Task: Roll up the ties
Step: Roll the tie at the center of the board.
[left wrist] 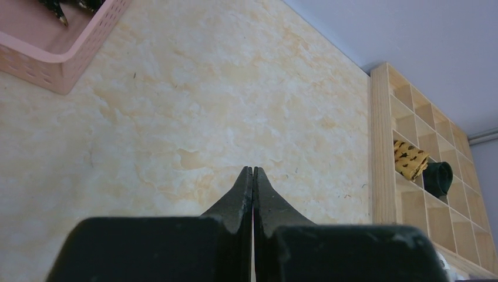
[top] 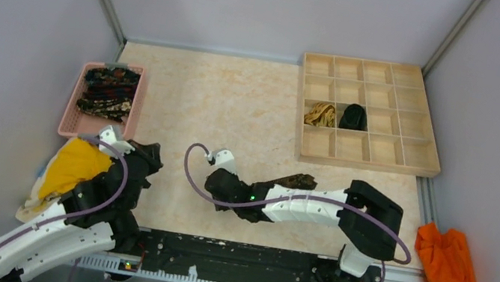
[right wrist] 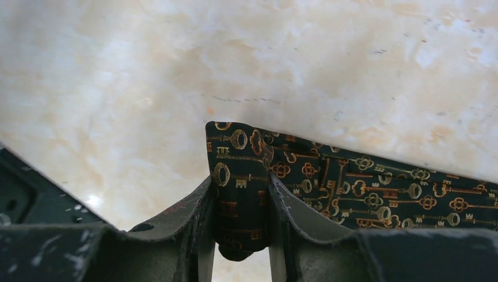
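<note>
A dark tie with a gold key pattern (right wrist: 352, 188) lies on the table under my right arm; its rolled end sits between the fingers of my right gripper (right wrist: 241, 188), which is shut on it. In the top view the tie (top: 293, 181) shows beside the right gripper (top: 229, 183). My left gripper (left wrist: 252, 173) is shut and empty, above the bare table near the left edge (top: 145, 158). Several dark patterned ties (top: 109, 91) lie in a pink basket (top: 70, 116). A rolled tan-gold tie (top: 321, 114) and a rolled black tie (top: 354, 116) sit in the wooden tray's compartments (top: 382, 150).
A yellow cloth (top: 72, 166) lies at the left by the left arm. An orange cloth (top: 446, 259) lies off the table at the right. The wooden compartment tray also shows in the left wrist view (left wrist: 382, 153), as does the pink basket (left wrist: 59, 64).
</note>
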Available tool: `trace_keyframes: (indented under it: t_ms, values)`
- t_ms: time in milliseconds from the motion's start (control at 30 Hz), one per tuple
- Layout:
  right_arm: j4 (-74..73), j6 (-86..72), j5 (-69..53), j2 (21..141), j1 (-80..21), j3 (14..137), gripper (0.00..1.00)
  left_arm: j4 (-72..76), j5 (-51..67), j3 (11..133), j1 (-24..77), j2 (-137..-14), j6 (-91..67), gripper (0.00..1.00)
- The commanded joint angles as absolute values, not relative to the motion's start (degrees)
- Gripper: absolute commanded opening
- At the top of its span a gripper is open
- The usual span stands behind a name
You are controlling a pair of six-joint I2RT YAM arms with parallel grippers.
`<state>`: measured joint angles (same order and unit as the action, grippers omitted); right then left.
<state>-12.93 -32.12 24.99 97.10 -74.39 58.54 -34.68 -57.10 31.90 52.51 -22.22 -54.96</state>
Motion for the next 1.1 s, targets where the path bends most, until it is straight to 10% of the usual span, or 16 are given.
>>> trace_keyframes:
  t_ms: [0, 1067]
  values:
    - [0.27, -33.26, 14.68, 92.02, -72.16, 53.71, 0.32, -29.19, -57.59, 33.01, 52.65, -22.55, -49.32, 0.00]
    - [60.69, -55.67, -7.86, 83.46, -54.47, 11.44, 0.32, -6.37, -44.35, 35.70, 52.69, -45.28, -37.86, 0.00]
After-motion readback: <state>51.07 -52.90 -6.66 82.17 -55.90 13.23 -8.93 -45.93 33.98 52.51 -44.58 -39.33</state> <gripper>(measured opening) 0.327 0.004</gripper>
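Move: The right hand already pinches the rolled end of the dark key-patterned tie; the remaining flat strip runs off rightward, its middle about 12 cm to the right, 4 cm ahead and 4 cm lower. The yellow rolled tie in the tray is some 25 cm ahead and 22 cm right, the green one 26 cm ahead and 32 cm right. From the left hand the strip's middle is about 31 cm right, 2 cm back and 19 cm below. Still pinching the rolled end, the right hand turns it over towards the strip by nearly 50 degrees, its fingers swinging from steeply down to nearly level and pointing left. It travels about 5 cm right along the strip after a brief nudge left. The left hand, fingers shut and empty, glides high over the board some 9 cm right and 4 cm forward, nearing the tie. ##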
